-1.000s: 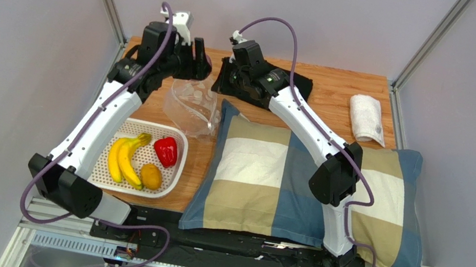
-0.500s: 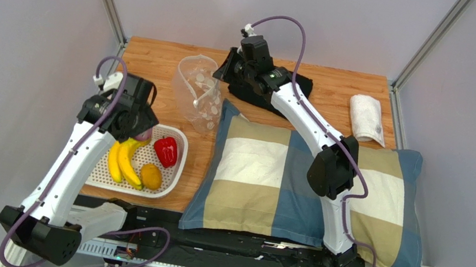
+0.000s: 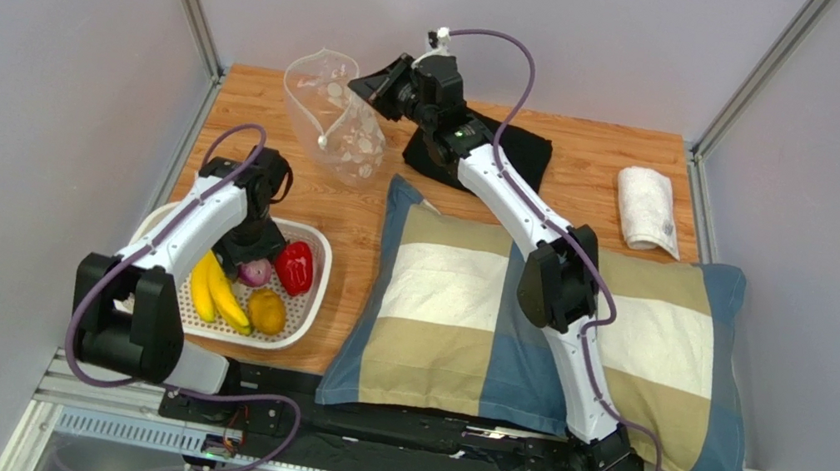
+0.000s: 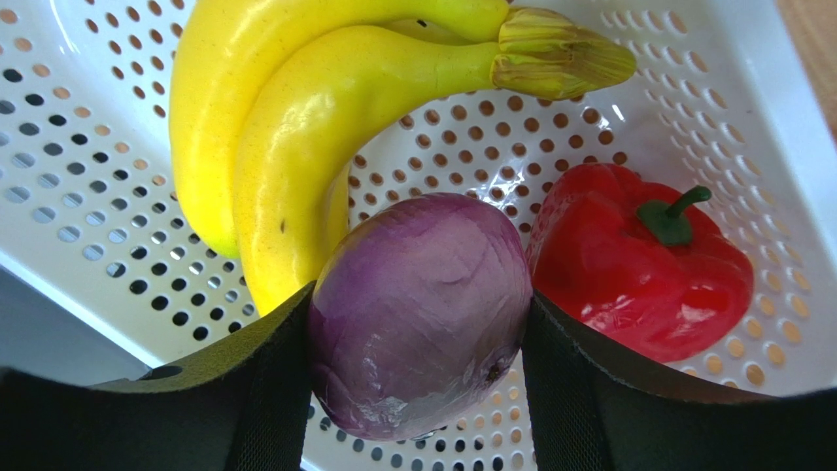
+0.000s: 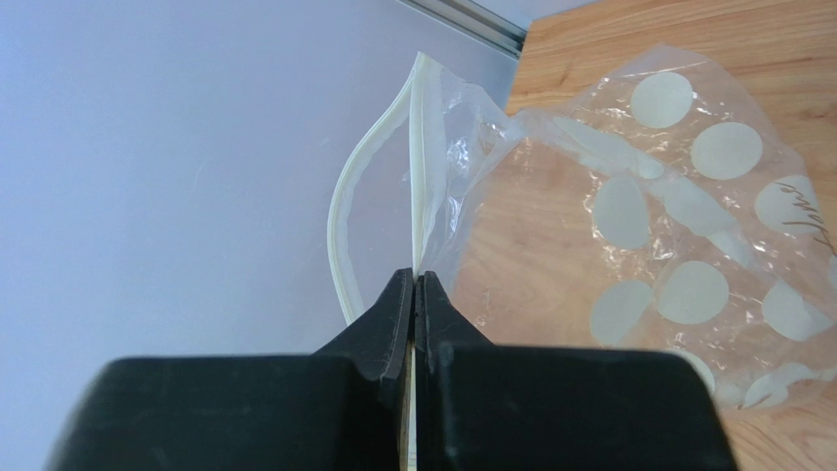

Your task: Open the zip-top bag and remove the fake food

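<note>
My left gripper (image 3: 252,263) is low over the white perforated tray (image 3: 311,237), shut on the purplish-pink onion (image 3: 254,274). In the left wrist view the onion (image 4: 422,314) sits squeezed between both black fingers (image 4: 246,392), just above the tray floor (image 4: 88,196). The yellow banana bunch (image 4: 295,137) and red bell pepper (image 4: 639,270) lie beside it. The mango-like fruit (image 3: 266,311) lies in the tray too. My right gripper (image 3: 382,83) is shut on the zip rim of the clear spotted zip-top bag (image 3: 339,124) and holds it up at the back. In the right wrist view the bag (image 5: 648,226) hangs open and looks empty.
A large checked pillow (image 3: 502,312) fills the middle and right of the table. A folded black cloth (image 3: 502,148) lies under the right arm at the back. A rolled white towel (image 3: 648,209) lies at the back right. Metal frame posts stand at both back corners.
My left arm has swung from the bag at the back down to the tray, carrying the onion. My right gripper has lifted the bag up and to the left.
</note>
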Robot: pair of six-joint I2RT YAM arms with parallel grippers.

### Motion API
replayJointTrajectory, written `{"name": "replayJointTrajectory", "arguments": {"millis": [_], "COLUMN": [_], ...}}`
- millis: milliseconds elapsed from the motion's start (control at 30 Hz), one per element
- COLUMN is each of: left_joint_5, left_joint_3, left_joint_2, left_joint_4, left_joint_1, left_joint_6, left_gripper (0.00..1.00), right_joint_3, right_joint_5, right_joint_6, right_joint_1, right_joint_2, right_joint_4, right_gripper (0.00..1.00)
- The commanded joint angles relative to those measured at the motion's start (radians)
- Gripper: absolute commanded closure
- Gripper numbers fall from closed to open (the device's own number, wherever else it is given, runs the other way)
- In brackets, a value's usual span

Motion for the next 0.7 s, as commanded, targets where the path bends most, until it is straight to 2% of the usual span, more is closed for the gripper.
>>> {"name": "replayJointTrajectory", "arguments": {"millis": [0,33,67,167,200,267,400,467,533,600,667], "left_joint_5": [0.009,-0.006,-0.015,-0.052,-0.060,-0.060,0.007,0.040,0.141,0.284,0.369], "left_joint_3": [0.021,0.021,0.027,0.077,0.096,0.154,0.241,0.283,0.297,0.300,0.312], "left_joint_2": [-0.003,-0.015,-0.038,-0.075,-0.081,-0.092,-0.127,-0.158,-0.184,-0.216,-0.228], "left_joint_4": [-0.043,-0.041,-0.048,-0.099,-0.109,-0.141,-0.117,-0.079,-0.013,0.096,0.184], "left_joint_1": [0.003,0.003,0.003,0.003,0.003,0.003,-0.035,-0.058,-0.090,-0.106,-0.136], "left_joint_6": [-0.018,-0.011,-0.009,0.014,0.040,0.061,0.187,0.219,0.281,0.308,0.301], "left_gripper": [0.34,0.01,0.01,0.01,0.01,0.01,0.01,0.01,0.01,0.01,0.01], "right_joint_3": [0.083,0.091,0.101,0.146,0.179,0.210,0.235,0.233,0.233,0.221,0.157], "right_joint_5": [0.024,0.035,0.051,0.073,0.075,0.065,0.032,0.019,0.019,0.022,0.053], "right_joint_6": [0.118,0.112,0.103,0.079,0.074,0.082,0.066,0.031,0.027,-0.019,-0.117], "right_joint_1": [-0.002,0.003,0.006,0.015,0.020,0.026,0.044,0.050,0.047,0.037,0.023], "right_joint_2": [0.066,0.072,0.082,0.111,0.135,0.163,0.174,0.154,0.105,0.045,-0.085], "right_joint_4": [0.183,0.194,0.200,0.217,0.214,0.215,0.200,0.177,0.078,-0.087,-0.214], "right_gripper": [1.00,1.00,1.00,0.86,0.75,0.66,0.27,0.18,0.06,0.00,0.00]}}
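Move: The onion is already in the left fingers, with its spot on the basket floor about 4 cm below them. The pepper lies 7 cm to this hand's right and 2 cm ahead, the bananas 5 cm left and 3 cm back, the mango 3 cm right and 6 cm back. The right fingers still pinch the empty bag's zip edge. The bag's middle hangs roughly 12 cm below them and 3 cm left, 1 cm ahead; the black cloth is some 23 cm right, 3 cm ahead, 25 cm below. Settle the left gripper a touch lower, open it wide to let go of the onion, then lift about 12 cm out of the basket, drifting right and a little forward while the wrist tips up and turns clockwise. Meanwhile carry the bag left with the right gripper, first also forward, and open wide to release its zip edge, easing back as you finish some 4 cm to the left. ##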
